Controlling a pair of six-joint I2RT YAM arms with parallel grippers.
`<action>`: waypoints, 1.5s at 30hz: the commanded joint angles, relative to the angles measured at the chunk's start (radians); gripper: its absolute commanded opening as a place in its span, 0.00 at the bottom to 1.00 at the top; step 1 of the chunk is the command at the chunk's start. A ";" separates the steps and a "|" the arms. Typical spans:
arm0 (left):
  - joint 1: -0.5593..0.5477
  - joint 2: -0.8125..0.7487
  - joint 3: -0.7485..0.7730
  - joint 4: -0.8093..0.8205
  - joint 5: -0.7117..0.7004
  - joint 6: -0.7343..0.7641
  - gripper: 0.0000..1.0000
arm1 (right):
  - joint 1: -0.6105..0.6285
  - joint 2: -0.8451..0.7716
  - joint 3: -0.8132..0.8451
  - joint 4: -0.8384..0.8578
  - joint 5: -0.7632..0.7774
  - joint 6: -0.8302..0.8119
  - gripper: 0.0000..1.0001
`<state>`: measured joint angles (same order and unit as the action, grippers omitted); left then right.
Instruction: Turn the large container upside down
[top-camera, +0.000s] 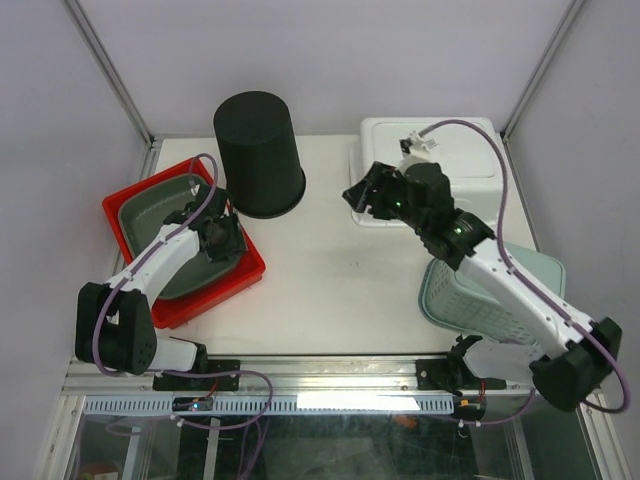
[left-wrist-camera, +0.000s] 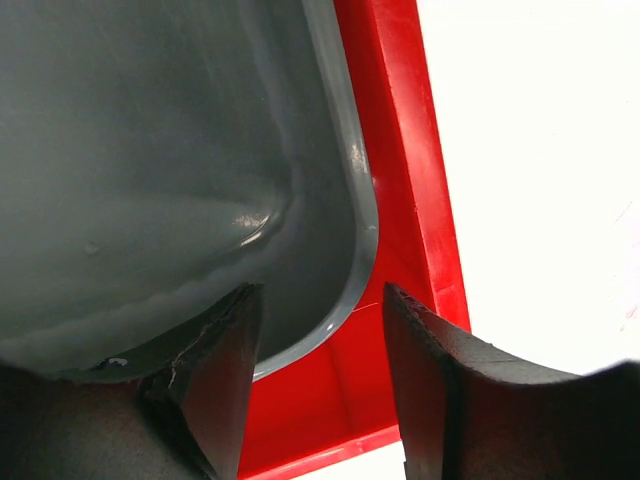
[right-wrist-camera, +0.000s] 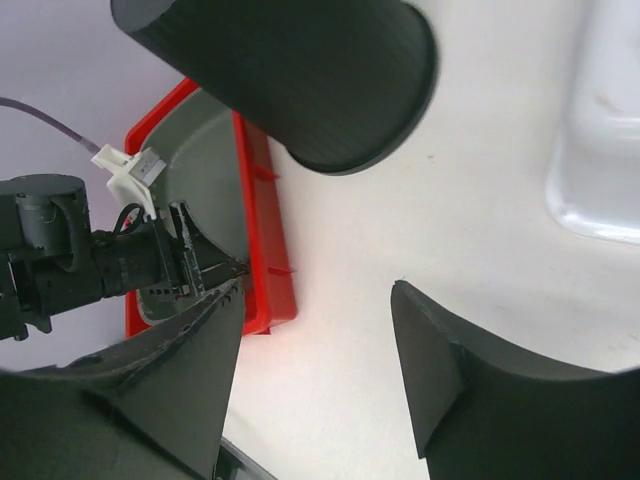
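Observation:
The large black container (top-camera: 258, 150) stands on the table at the back centre with its closed end up and its wider rim down; the right wrist view shows it (right-wrist-camera: 300, 70) at the top. My right gripper (top-camera: 362, 195) is open and empty, a little to the container's right, above bare table (right-wrist-camera: 318, 340). My left gripper (top-camera: 222, 238) is open, its jaws on either side of the rim of a grey tub (left-wrist-camera: 150, 150) that lies in a red tray (left-wrist-camera: 400, 150); it grips nothing (left-wrist-camera: 320, 340).
The red tray (top-camera: 115, 215) with the grey tub (top-camera: 165, 215) sits at the left. A white tray (top-camera: 470, 150) is at the back right, a pale green basket (top-camera: 470, 300) at the front right under the right arm. White walls and frame posts enclose the table.

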<state>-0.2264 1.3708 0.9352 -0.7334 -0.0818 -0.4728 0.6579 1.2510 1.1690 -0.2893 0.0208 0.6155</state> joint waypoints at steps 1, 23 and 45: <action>-0.018 0.016 0.001 0.040 -0.023 0.086 0.52 | -0.026 -0.162 -0.082 -0.092 0.103 -0.028 0.64; -0.093 -0.179 0.531 -0.280 -0.011 0.072 0.00 | -0.033 -0.310 -0.085 -0.217 0.186 -0.035 0.66; -0.093 -0.341 0.915 -0.081 0.656 -0.202 0.00 | -0.035 -0.405 0.094 -0.390 0.492 -0.175 0.66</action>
<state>-0.3256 1.0855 1.8034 -1.0798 0.3706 -0.5827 0.6266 0.8837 1.2144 -0.6605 0.4313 0.4706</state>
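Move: The grey container lies in the red tray, its middle about 12 cm left, 2 cm ahead and 4 cm below the left hand, its near right corner rim right under the fingers, about 3 cm down. The red tray's middle is roughly 11 cm left, 1 cm ahead and 5 cm down; the upturned black bin is some 13 cm ahead and 7 cm right, its middle about 6 cm above the hand. From the right hand, the container is about 35 cm left, 2 cm back and 24 cm down. The grey container's near right rim is pinched as the left hand sinks about 3 cm and shuts its fingers, then lifted steeply, nearly 40 cm, out of the red tray. Near the top the left hand swings back and right, fingertips tipping up and its left side rolling down some 35 degrees. The empty right hand withdraws to the right, then also rises. ##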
